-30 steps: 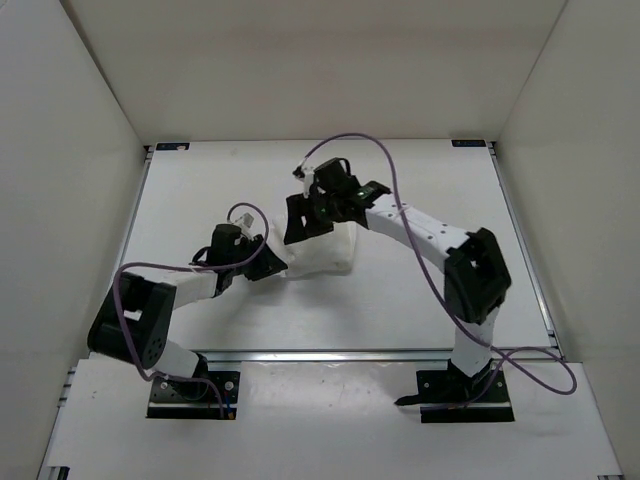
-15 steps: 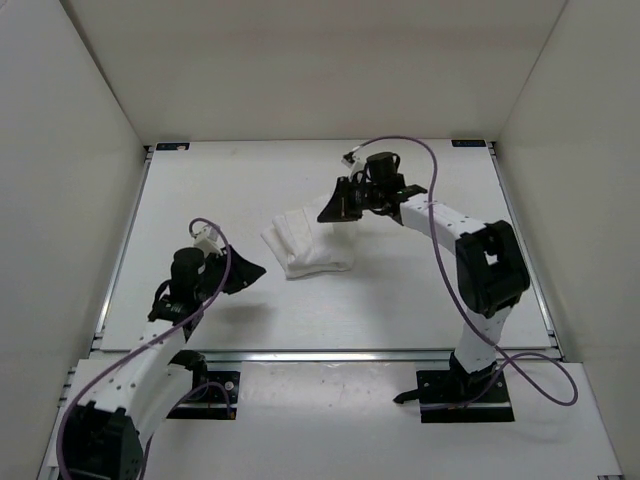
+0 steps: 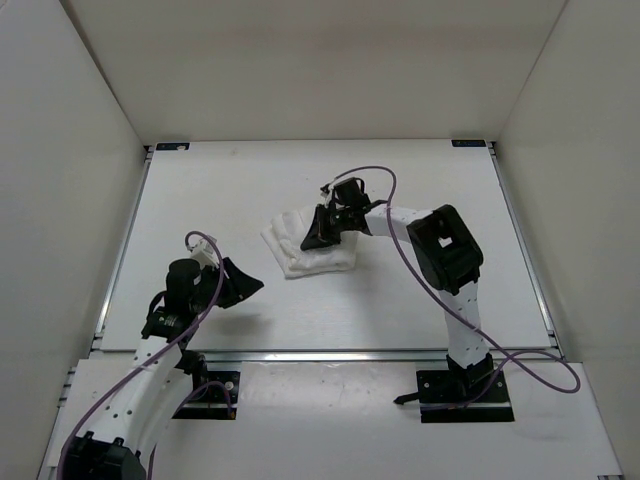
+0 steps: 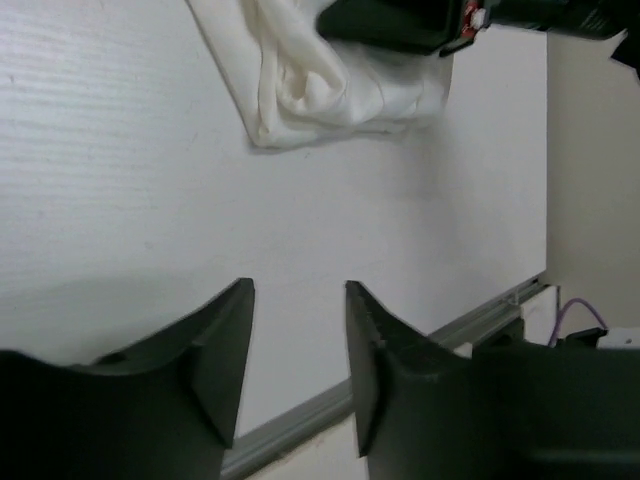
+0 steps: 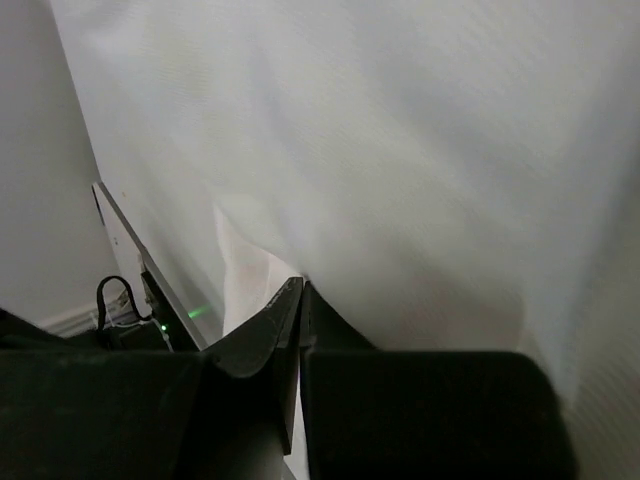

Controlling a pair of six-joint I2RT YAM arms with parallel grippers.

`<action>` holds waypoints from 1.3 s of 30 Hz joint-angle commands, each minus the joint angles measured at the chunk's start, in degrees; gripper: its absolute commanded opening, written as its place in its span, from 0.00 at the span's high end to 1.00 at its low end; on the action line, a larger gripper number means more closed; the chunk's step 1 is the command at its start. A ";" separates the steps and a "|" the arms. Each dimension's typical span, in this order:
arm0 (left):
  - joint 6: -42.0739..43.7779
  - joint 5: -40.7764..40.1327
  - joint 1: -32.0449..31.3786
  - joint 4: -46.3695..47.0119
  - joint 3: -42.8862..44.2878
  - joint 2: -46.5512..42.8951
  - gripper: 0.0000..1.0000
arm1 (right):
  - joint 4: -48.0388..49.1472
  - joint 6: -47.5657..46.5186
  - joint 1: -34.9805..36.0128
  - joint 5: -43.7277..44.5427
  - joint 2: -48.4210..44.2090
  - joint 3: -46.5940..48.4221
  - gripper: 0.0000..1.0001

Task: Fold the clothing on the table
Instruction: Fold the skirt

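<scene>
The clothing [image 3: 312, 252] lies as a compact white folded bundle near the middle of the table [image 3: 200, 200]. My right gripper [image 3: 314, 238] rests on the bundle's top, jaws shut. In the right wrist view its tips [image 5: 301, 286] meet against white cloth [image 5: 400, 150], and no fabric shows between them. My left gripper [image 3: 246, 282] hovers open over bare table, near-left of the bundle and apart from it. The left wrist view shows its gripper [image 4: 298, 292] with an empty gap, and the clothing [image 4: 330, 95] farther off under the right gripper [image 4: 400, 20].
A metal rail [image 3: 330, 353] runs along the table's near edge, seen also as the rail [image 4: 300, 440] just past my left fingers. White walls enclose the table on three sides. Purple cables [image 3: 370, 175] loop off both arms.
My left arm has drawn back from the clothing toward the near left. My right gripper has shut and come down onto the bundle.
</scene>
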 commanded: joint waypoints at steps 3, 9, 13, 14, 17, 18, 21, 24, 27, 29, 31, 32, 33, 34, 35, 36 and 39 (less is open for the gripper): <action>4.47 3.42 0.84 -5.41 6.60 1.62 0.02 | -11.58 -6.22 -0.35 1.98 -9.22 9.33 0.91; 9.74 11.07 0.48 -7.86 15.29 13.72 0.01 | -18.79 -13.69 -4.47 6.97 -31.83 0.04 0.64; 14.31 10.29 -1.97 -13.04 21.54 22.52 0.01 | -27.94 -19.57 -13.68 14.01 -43.08 -11.12 0.58; 14.85 8.63 -2.15 -13.93 22.16 23.41 0.01 | -29.87 -20.98 -16.50 16.11 -46.15 -14.45 0.56; 15.64 5.55 -3.03 -14.91 24.01 25.53 0.01 | -31.73 -23.98 -21.60 20.69 -53.10 -21.49 0.55; 15.29 5.19 -2.77 -14.64 23.58 25.44 0.01 | -31.56 -24.51 -22.40 20.79 -55.47 -24.39 0.55; 13.89 6.41 -2.07 -11.66 22.27 24.22 0.01 | -29.63 -25.65 -27.67 19.13 -59.62 -28.72 0.54; 13.10 6.16 -2.15 -10.34 21.90 23.51 0.01 | -27.96 -27.32 -31.02 18.86 -60.59 -31.36 0.53; 13.36 6.07 -2.33 -10.25 21.47 23.51 0.01 | -26.55 -29.08 -30.85 20.08 -60.07 -32.85 0.51; 12.83 6.07 -1.81 -9.72 21.21 23.34 0.01 | -26.02 -29.52 -31.03 20.00 -59.28 -33.99 0.50; 12.13 6.15 -1.54 -9.20 20.50 22.55 0.01 | -24.97 -29.52 -31.02 19.21 -58.75 -35.57 0.50; 12.04 6.42 -0.76 -8.76 20.32 22.54 0.01 | -24.27 -29.52 -31.03 18.69 -58.75 -36.02 0.49; 11.78 6.16 -1.10 -8.40 20.06 22.28 0.01 | -23.39 -29.26 -31.03 18.07 -58.49 -36.46 0.50; 11.60 5.89 -1.27 -8.14 19.97 21.93 0.01 | -23.30 -29.26 -31.03 16.67 -58.14 -36.81 0.50; 11.77 5.54 -1.45 -8.14 19.71 21.93 0.01 | -23.03 -29.43 -31.03 15.70 -57.96 -36.81 0.49; 11.86 5.54 -1.63 -7.70 20.14 21.58 0.01 | -23.12 -29.43 -31.03 15.61 -58.04 -36.99 0.50; 11.16 5.45 -1.72 -6.74 19.88 20.88 0.01 | -22.69 -28.91 -31.03 15.43 -58.66 -37.42 0.50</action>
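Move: The folded skirt's middle lies just beneath the right hand, about 2 cm forward and 2 cm to its right, 2 cm below; the bundle's right edge is some 11 cm to that hand's right and 3 cm ahead. From the left hand, the skirt's middle is roughly 16 cm ahead, 12 cm right and 8 cm down, its near-left corner only 6 cm ahead and 7 cm right. The right hand lifts its shut fingertips off the skirt, arcs up about 22 cm and some 30 cm to the right past the bundle's right edge, then sinks most of the way and draws back over bare table, turning roughly 20 degrees clockwise as its fingers open halfway. Meanwhile the left hand, empty, spreads its fingers wide and eases a few centimetres up, forward and right towards the skirt without touching it, turning a little clockwise. ##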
